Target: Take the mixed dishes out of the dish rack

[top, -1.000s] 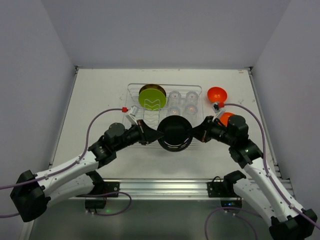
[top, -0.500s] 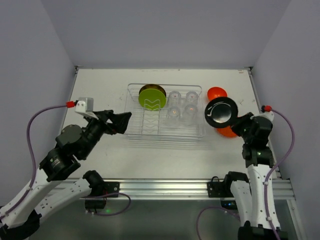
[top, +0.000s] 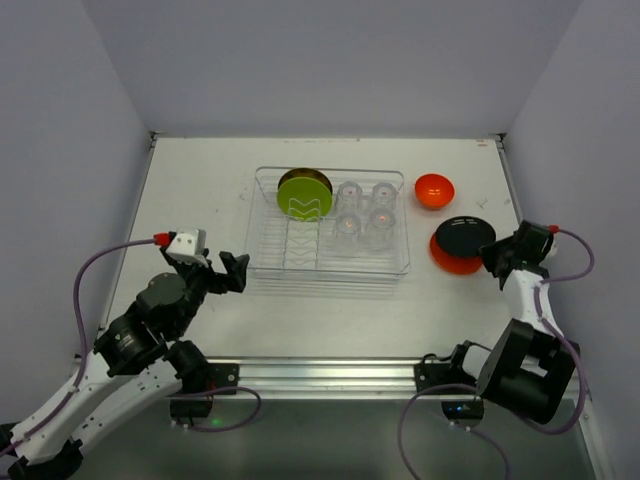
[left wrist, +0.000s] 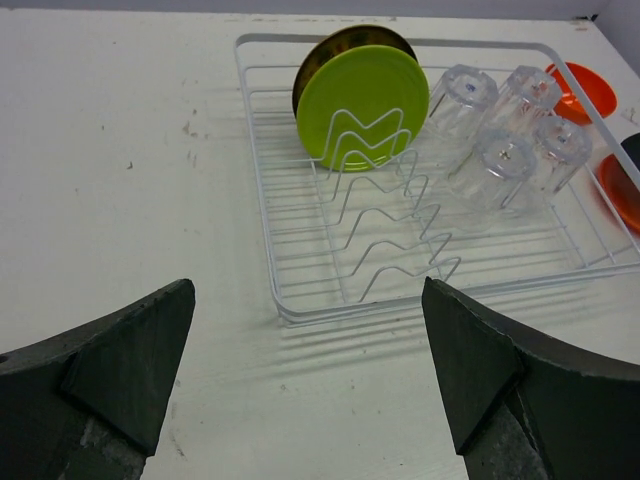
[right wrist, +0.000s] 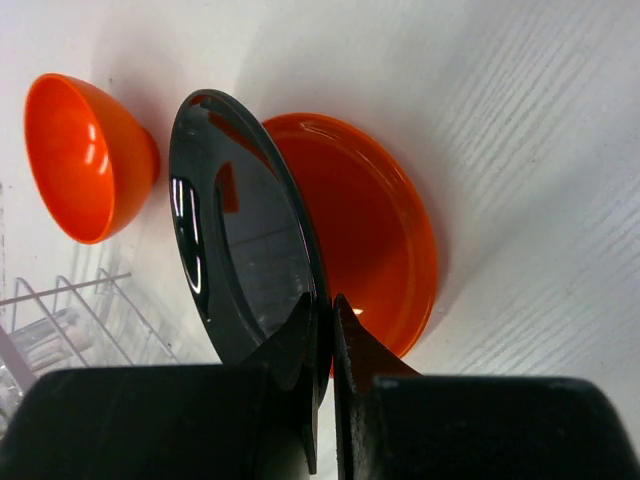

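Observation:
The clear dish rack (top: 330,272) holds an upright green plate (top: 305,196) with a patterned yellow plate (left wrist: 330,50) behind it, and several clear glasses (top: 365,212). Right of the rack sit an orange bowl (top: 434,190) and an orange plate (top: 450,262). My right gripper (right wrist: 325,320) is shut on the rim of a black plate (right wrist: 240,240), held tilted just over the orange plate (right wrist: 385,230). My left gripper (left wrist: 308,380) is open and empty over bare table, near the rack's front left corner (left wrist: 275,300).
White walls enclose the table on the left, back and right. The right arm (top: 530,300) reaches along the table's right edge. The rack's wire dividers (left wrist: 390,220) stand bare in its front left part.
The left gripper let go of the black plate, opened wide and drew back to the left. The right arm carried the black plate from above the rack's front to the right, over the orange plate.

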Robot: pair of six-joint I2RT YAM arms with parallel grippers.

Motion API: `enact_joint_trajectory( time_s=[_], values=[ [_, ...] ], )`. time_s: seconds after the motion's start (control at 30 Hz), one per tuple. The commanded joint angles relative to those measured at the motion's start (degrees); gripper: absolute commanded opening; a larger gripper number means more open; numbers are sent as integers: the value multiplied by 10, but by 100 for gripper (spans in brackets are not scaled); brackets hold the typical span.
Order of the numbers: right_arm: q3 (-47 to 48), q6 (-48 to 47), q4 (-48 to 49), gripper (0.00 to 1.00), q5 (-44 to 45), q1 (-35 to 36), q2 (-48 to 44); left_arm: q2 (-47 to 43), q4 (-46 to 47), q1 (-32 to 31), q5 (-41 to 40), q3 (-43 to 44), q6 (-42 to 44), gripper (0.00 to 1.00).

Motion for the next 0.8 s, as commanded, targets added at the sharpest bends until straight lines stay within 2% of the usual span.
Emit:
enact_joint_trajectory(
  time_s=[0.0,0.17,0.27,0.3,0.43,0.47,0.5,0.53,0.57,0.63,0.77],
  values=[
    [-22,6,62,0,6,-1,-5,-8,9,1,2,-8,18,100],
    [-44,-19,83,1,8,-1,0,-22,11,1,4,-13,17,100],
    [-25,-32,74,8,-17,-1,29,-17,11,1,3,-14,17,100],
    [-24,-35,74,12,-24,-1,41,-15,12,1,3,-13,17,100],
    [-23,-43,63,54,-25,0,32,-8,10,1,4,-13,17,100],
    [-21,-49,54,62,-19,12,25,-7,11,1,5,-14,17,100],
    [-17,-58,47,68,-7,26,12,-3,14,1,6,-14,18,100],
    [-8,-75,35,78,44,47,11,1,17,1,9,-13,17,100],
    [17,-78,-4,82,77,90,14,7,20,2,20,-12,10,100],
    [30,-86,-23,84,121,117,24,35,21,7,37,-2,-2,100],
    [28,-83,-44,87,140,127,14,102,9,9,28,26,-77,100]
  ],
)
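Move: Some 7 cm to the right hand's left, 2 ahead and 5 below lies the orange plate, over which this hand holds the tilted black plate by its rim; the orange bowl stands about 16 ahead and 14 left, 4 lower. For the empty left hand, the green plate is roughly 24 ahead, 18 right and 14 below, the golden plate 4 beyond it, the glasses 16 farther right and 3 nearer than the green plate. Lowering the black plate about 4 cm onto the orange plate, the right hand opens wide to let go of the rim, then lifts some 3 cm while sliding left and a little forward over the plate, turning slightly counter-clockwise. The open left hand mostly waits, then starts down and right towards the dish rack, about 3 cm. ##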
